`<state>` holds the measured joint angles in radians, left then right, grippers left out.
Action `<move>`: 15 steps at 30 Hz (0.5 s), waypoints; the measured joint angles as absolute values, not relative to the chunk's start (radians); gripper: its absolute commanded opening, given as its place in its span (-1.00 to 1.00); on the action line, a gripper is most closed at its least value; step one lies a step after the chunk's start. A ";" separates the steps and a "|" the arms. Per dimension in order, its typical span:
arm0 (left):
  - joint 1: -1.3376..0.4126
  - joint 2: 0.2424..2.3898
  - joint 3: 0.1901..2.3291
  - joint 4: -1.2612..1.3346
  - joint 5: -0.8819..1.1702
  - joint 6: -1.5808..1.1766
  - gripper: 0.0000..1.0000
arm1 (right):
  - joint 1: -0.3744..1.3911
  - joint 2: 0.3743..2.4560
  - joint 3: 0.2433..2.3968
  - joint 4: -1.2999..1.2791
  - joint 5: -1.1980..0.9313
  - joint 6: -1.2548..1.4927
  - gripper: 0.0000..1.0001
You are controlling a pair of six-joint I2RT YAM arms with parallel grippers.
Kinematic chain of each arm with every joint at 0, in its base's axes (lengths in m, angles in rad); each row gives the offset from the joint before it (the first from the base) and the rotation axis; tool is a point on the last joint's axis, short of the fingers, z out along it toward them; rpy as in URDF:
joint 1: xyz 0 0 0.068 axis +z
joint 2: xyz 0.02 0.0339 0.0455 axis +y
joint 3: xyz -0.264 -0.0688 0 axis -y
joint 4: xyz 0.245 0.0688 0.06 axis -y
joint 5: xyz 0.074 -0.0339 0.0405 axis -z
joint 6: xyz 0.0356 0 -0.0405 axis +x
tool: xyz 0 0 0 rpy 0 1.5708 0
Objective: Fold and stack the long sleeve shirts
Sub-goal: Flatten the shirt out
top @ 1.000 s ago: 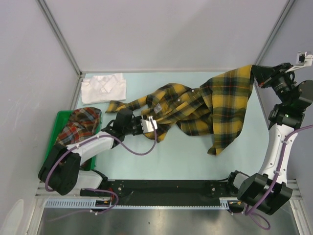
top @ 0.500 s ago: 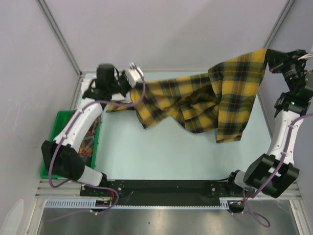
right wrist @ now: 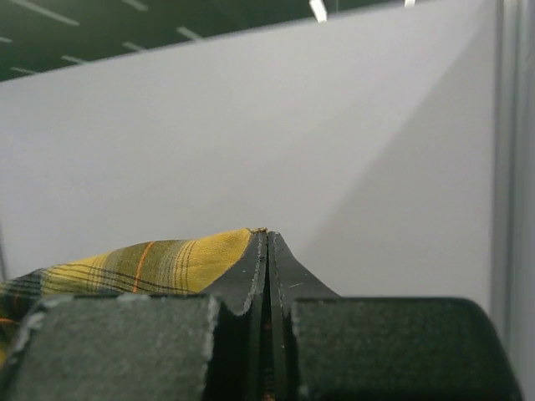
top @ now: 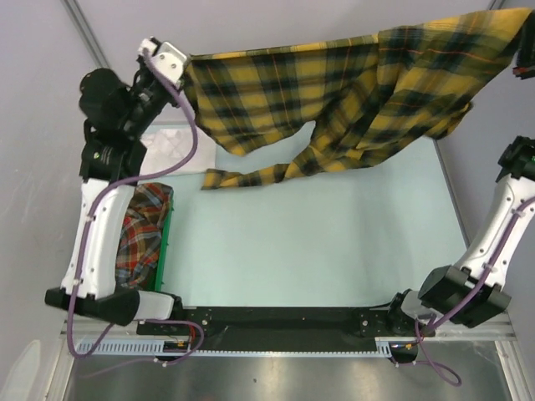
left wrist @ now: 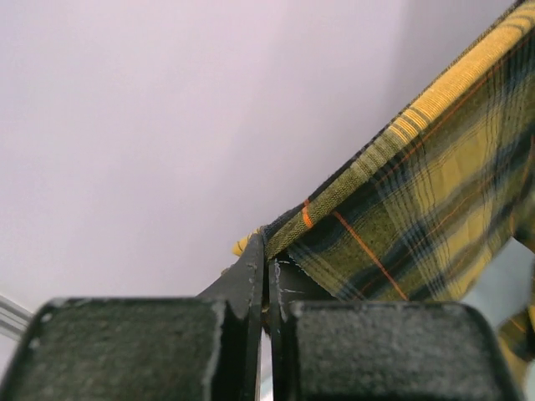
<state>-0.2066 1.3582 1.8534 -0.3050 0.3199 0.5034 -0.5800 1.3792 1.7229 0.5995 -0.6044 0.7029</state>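
The yellow-and-black plaid shirt (top: 351, 92) hangs stretched in the air between both grippers, high above the table. One sleeve (top: 251, 176) droops to the table at the back. My left gripper (top: 185, 67) is shut on the shirt's left corner, seen in the left wrist view (left wrist: 267, 244) with cloth (left wrist: 418, 209) running off to the right. My right gripper (top: 525, 60) is at the top right edge, shut on the other corner (right wrist: 142, 263); its tips (right wrist: 267, 238) pinch the hem. The white shirt (top: 171, 149) lies folded at the back left. The red-orange plaid shirt (top: 138, 234) lies in the bin.
A green plastic bin (top: 165, 251) stands at the table's left edge under my left arm. Grey walls close the back and both sides. The pale green table (top: 318, 242) lies below the hanging shirt.
Both grippers have risen and pulled apart. The yellow plaid shirt went from bunched on the table to lifted and spread wide in the air. The left arm swung up to the back left.
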 measured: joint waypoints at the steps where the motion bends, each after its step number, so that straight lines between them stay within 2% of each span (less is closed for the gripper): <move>1: -0.209 1.333 1.848 -0.285 0.320 0.491 -1.00 | -0.603 1.349 1.726 0.616 -0.590 0.700 -1.00; 9: -0.211 1.183 1.845 -0.167 0.313 0.426 -1.00 | -0.767 1.141 1.736 0.744 -0.414 0.664 -1.00; 15: -0.211 1.111 1.920 -0.137 0.296 0.391 -1.00 | -0.803 1.091 1.798 0.799 -0.221 0.567 -1.00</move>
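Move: Both hands are already up high, each holding one end of the shirt's top edge. For the left hand, the middle of the table lies about level fore and aft, some 22 cm to its right and 54 below; the shirt's hanging body is about 32 cm right and 20 down, the white cloth 27 ahead and 13 left on the table, and the green bin 12 back and 24 left. For the right hand the table's middle is roughly 3 cm ahead, 42 left and 64 below. Keeping both grips shut on the shirt's top edge, the arms haul it back towards their bases and upwards together, away from the table's middle, the left hand going some 15 cm back and nearly as much up, the right about 23 cm back and 13 up while edging left. Both wrists tip their fingers steadily further skyward, and the right one, swinging more, also turns clockwise as it comes back fast. ##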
